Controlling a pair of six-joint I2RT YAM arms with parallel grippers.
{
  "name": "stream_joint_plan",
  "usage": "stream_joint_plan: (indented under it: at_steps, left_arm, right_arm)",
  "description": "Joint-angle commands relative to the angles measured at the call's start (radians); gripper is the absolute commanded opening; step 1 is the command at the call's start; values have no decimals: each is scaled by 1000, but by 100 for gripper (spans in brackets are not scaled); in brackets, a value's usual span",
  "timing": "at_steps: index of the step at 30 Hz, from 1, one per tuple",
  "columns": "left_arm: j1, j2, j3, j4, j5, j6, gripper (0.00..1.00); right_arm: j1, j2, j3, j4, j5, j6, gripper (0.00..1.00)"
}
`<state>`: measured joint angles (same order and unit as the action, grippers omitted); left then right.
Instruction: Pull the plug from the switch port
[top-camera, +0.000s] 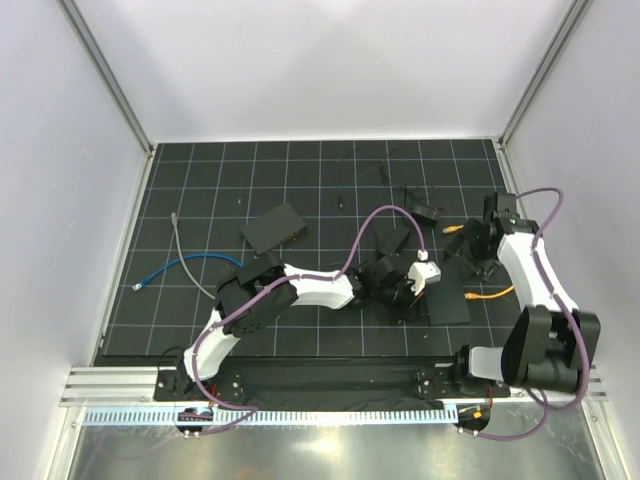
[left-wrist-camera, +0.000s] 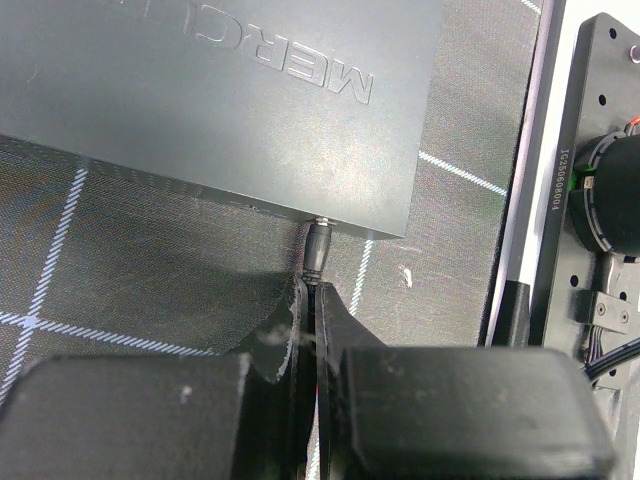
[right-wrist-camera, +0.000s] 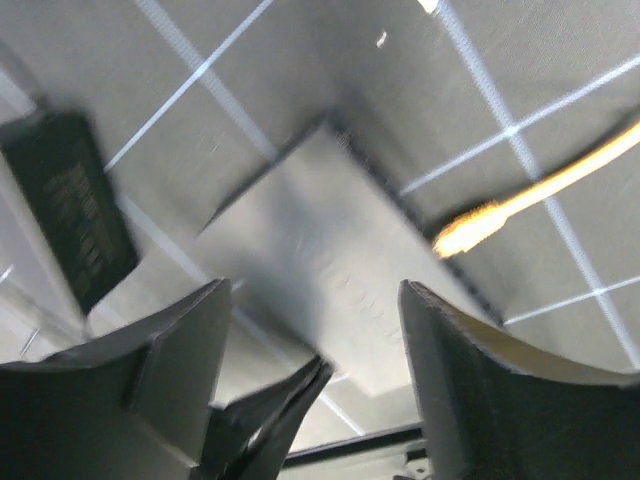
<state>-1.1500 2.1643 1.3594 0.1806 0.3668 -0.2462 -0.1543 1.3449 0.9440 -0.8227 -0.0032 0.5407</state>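
Observation:
A dark switch (left-wrist-camera: 220, 90) with raised lettering fills the top of the left wrist view. A small metal plug (left-wrist-camera: 317, 245) sits in a port on its near edge. My left gripper (left-wrist-camera: 311, 288) is shut on the plug's rear end, right behind the barrel, fingertips close to the switch edge. In the top view the left gripper (top-camera: 398, 288) reaches to the front right part of the mat. My right gripper (right-wrist-camera: 312, 292) hangs open above a grey box (right-wrist-camera: 330, 250), holding nothing; from above the right gripper (top-camera: 480, 248) is at the right of the mat.
Another black box (top-camera: 273, 228) lies left of centre, a flat black one (top-camera: 447, 306) by the right arm. Orange cables (top-camera: 490, 294) lie at the right, one orange plug (right-wrist-camera: 470, 230) beside the grey box. Blue (top-camera: 185, 263) and grey (top-camera: 185, 250) cables lie at the left.

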Motion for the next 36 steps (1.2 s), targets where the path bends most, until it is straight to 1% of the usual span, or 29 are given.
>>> stream_joint_plan:
  at_steps: [1,3,4,6,7,9,10,13,18,21,30,34,35,36]
  left_arm:
    - [-5,2,37,16,8,13,0]
    - [-5,3,38,17,8,13,0]
    - [-5,3,40,17,9,12,0]
    - [-5,6,41,17,11,10,0]
    - [-5,8,41,17,11,10,0]
    - [-5,6,41,17,11,10,0]
    - [-5,6,41,17,11,12,0]
    - [-5,9,43,17,11,10,0]
    - [-5,11,46,14,12,12,0]
    - [-5,8,43,14,9,12,0]
    - [-5,6,40,17,8,12,0]
    - [-5,3,35,14,-3,13,0]
    - [-5,2,35,13,-6,13,0]
    - [-5,2,33,10,-14,13,0]
  right_arm:
    - [25,-95,-68,-87,-79,38,73]
    - [53,-118,-102,-73,-135,63,64]
    - [67,-122,-131,-67,-145,74,51]
    - [120,-130,-158,-31,-165,93,37]
    - [137,-135,-184,-20,-170,114,28]
    - [185,-138,-208,9,-172,134,21]
    - [196,-138,-224,16,-170,142,15]
    - [236,-136,-252,42,-167,154,8]
    - [280,-139,-266,39,-141,174,5]
    - [279,-153,-278,30,-95,176,3]
    - [280,-118,-318,56,-80,174,1]
    - [280,-113,-306,22,-21,176,1]
    - [280,-107,-298,-7,55,176,1]
    - [280,-99,-292,-15,69,179,1]
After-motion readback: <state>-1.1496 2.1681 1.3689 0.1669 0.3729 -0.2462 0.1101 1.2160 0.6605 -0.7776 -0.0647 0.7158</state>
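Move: The left gripper already pinches the black plug, whose middle is about 1 cm to its right and 1 cm below the hand point; the switch's middle is some 4 cm ahead of and 6 cm right of that hand. From the right gripper the plug is about 8 cm back, 9 cm left and 7 cm lower. The switch's middle is about 4 cm back and 4 cm left of the right gripper, and the near yellow connector about 6 cm back and 1 cm right, both some 7 cm below. Bring the right gripper about 8 cm left and 7 cm back, then some 5 cm down, onto the switch's left rim right above the plug, shutting its wide-open fingers on the way and tilting some 10 degrees. Rest the closed tips on that rim and stay there. Keep the left gripper still, holding its pinch on the plug. ##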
